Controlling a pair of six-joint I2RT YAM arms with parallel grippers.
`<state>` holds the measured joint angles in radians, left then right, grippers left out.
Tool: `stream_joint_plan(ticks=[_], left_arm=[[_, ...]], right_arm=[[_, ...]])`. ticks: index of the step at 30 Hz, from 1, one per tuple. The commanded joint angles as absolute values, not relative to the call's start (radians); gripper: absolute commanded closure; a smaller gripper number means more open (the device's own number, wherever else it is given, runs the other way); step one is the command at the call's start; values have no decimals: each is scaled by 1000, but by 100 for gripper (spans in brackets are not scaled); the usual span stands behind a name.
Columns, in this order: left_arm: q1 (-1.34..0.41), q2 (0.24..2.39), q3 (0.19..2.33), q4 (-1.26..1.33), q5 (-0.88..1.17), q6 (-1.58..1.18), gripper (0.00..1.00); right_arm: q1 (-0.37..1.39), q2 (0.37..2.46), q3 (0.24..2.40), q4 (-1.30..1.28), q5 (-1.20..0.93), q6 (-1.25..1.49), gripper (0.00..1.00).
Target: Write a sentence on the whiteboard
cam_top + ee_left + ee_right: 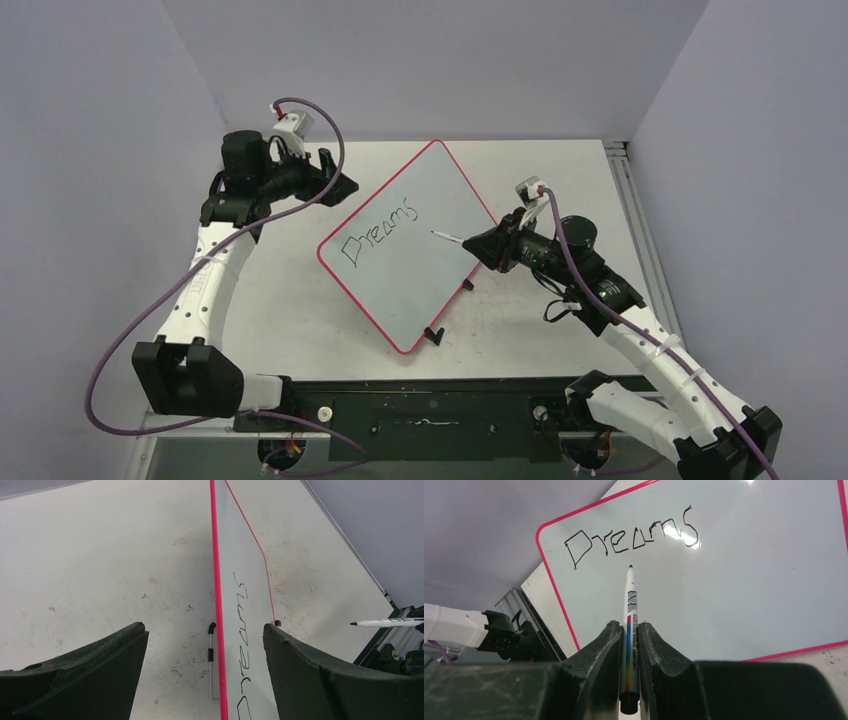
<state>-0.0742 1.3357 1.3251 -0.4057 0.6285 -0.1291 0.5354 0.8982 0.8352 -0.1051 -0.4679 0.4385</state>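
The whiteboard [410, 285] with a pink-red rim lies slanted mid-table, propped on small black feet [433, 335]. On it the sentence [380, 232] stands as one black word, "Dreams" [634, 537]. My right gripper [478, 243] is shut on a white marker [630, 605], whose black tip points at the board [749, 580] just under the word; I cannot tell if it touches. My left gripper [204, 627] is open at the board's far left edge. The pink rim [216, 580] runs just ahead of its fingers [300, 670], and contact is not visible.
A metal rail [625, 190] runs along the table's right edge. Grey walls close in the back and both sides. A wire stand leg [212, 650] shows behind the board. The marker [387, 623] is visible past the board's far side.
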Motion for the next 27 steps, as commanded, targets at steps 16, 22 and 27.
stream_joint_plan(ticks=[16,22,27], left_arm=[[-156,1587,1437,-299,751,-234,34],[-182,1611,1434,-283,770,-251,52],[-194,1610,1417,-283,783,-243,76]], right_arm=[[530,880,823,-75,-476,411,95],[531,881,820,-82,-472,404,95],[530,879,817,-83,-465,405,95]])
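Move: The whiteboard's upper-left edge, where I mean to take it, is about 8 cm to the right of my left hand, 3 cm ahead and some 8 cm below. The word "Dreams" lies 5 cm back and 7 cm to the right, 11 below; the board's far corner is about 13 cm ahead and 19 to the right. From my right hand, still holding the marker, that edge spot is roughly 18 cm ahead, 20 to the left and 7 below. I bring my open left hand down and to the right onto the whiteboard's raised edge, about 6 cm down and 7 cm across, reaching slightly forward at first. I tip the fingers down some 15 degrees and swing them a little clockwise, then close them more than halfway, with the pink rim between them. My right hand keeps its grip on the marker. ##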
